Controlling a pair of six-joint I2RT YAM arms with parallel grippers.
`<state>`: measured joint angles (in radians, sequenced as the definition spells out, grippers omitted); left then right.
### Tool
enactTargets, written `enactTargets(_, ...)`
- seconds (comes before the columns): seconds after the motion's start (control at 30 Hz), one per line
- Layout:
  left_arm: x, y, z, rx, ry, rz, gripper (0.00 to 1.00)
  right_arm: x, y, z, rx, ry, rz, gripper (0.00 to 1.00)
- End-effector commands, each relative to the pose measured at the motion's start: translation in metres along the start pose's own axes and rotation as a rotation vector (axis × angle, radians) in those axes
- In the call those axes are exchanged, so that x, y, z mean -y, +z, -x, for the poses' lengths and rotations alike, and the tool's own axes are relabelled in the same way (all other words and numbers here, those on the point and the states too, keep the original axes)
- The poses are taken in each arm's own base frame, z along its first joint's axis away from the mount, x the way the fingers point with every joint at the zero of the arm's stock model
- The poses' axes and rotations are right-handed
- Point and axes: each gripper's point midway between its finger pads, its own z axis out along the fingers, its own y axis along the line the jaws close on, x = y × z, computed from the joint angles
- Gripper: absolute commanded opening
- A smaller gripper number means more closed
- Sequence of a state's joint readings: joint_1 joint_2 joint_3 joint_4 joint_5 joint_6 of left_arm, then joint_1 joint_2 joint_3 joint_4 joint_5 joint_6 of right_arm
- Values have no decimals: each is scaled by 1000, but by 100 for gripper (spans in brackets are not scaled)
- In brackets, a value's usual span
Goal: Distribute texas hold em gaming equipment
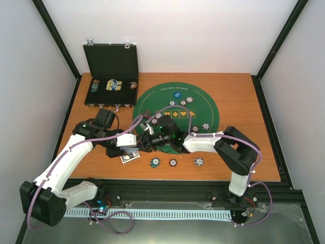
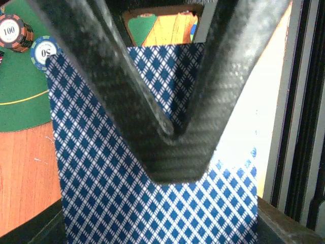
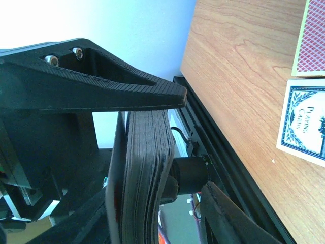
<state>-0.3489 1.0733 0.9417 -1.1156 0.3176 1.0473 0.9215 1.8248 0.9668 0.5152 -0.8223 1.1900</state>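
My left gripper [image 1: 133, 141] is shut on a deck of blue diamond-backed playing cards [image 2: 152, 203] and holds it over the table's front left. In the left wrist view a finger of my right gripper shows as a V over the top card. My right gripper [image 1: 149, 141] faces that deck edge-on [image 3: 144, 173]. Its jaws stand open: its fingers stand on either side of the deck. Striped poker chips [image 1: 154, 162] lie near the front edge. More poker chips [image 2: 12, 31] rest on the green mat [image 1: 203, 109].
A printed card [image 3: 304, 122] and a red-backed card [image 3: 311, 35] lie on the wood below the grippers. The black hinged case [image 1: 111, 63] stands open at the back left with items inside. Suit symbols are printed in a row on the mat.
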Motion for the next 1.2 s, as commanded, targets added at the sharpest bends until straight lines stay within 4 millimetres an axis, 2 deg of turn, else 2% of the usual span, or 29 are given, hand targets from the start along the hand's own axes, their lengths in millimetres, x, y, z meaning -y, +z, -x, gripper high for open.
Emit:
enactTargets(0.0, -1, -12, 10, 34, 25, 21, 25, 22, -16, 3, 40, 34, -79, 39)
enactTargets(0.9, -2, -5, 2, -2, 23, 20, 25, -6, -40, 5, 73, -25, -128, 4)
enactTargets(1.07, -1, -3, -1, -10, 20, 21, 25, -7, -53, 11, 96, -26, -131, 3)
enactTargets(1.17, -1, -3, -1, -14, 19, 21, 25, -3, -68, 21, 123, -25, -144, 3)
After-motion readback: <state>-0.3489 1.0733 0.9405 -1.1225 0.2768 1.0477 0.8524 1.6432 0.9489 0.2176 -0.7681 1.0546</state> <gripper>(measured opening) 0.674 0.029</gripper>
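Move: The blue-backed deck, held out by the left hand, has its middle about 3 cm to the right hand's left, level with it and neither ahead nor back. On the table some 12 cm below, the white card box lies about 4 cm left and 4 cm back, the teal chip stack 8 cm right and 7 cm back, and the blue-and-white chips 6 cm right and 8 cm ahead. From the left hand, the deck's middle lies about 2 cm right, at the same height and straight level. To its right, away from the left hand, the right hand draws back about 4 cm, rising 1 to 2 cm and edging forward late. Its half-open fingers, one above and one below the deck's free end, close almost fully as it goes and pinch a top card by that end, the wrist tilting only some 5–10 degrees. The left hand keeps its grip on the deck's long edges, almost still. ##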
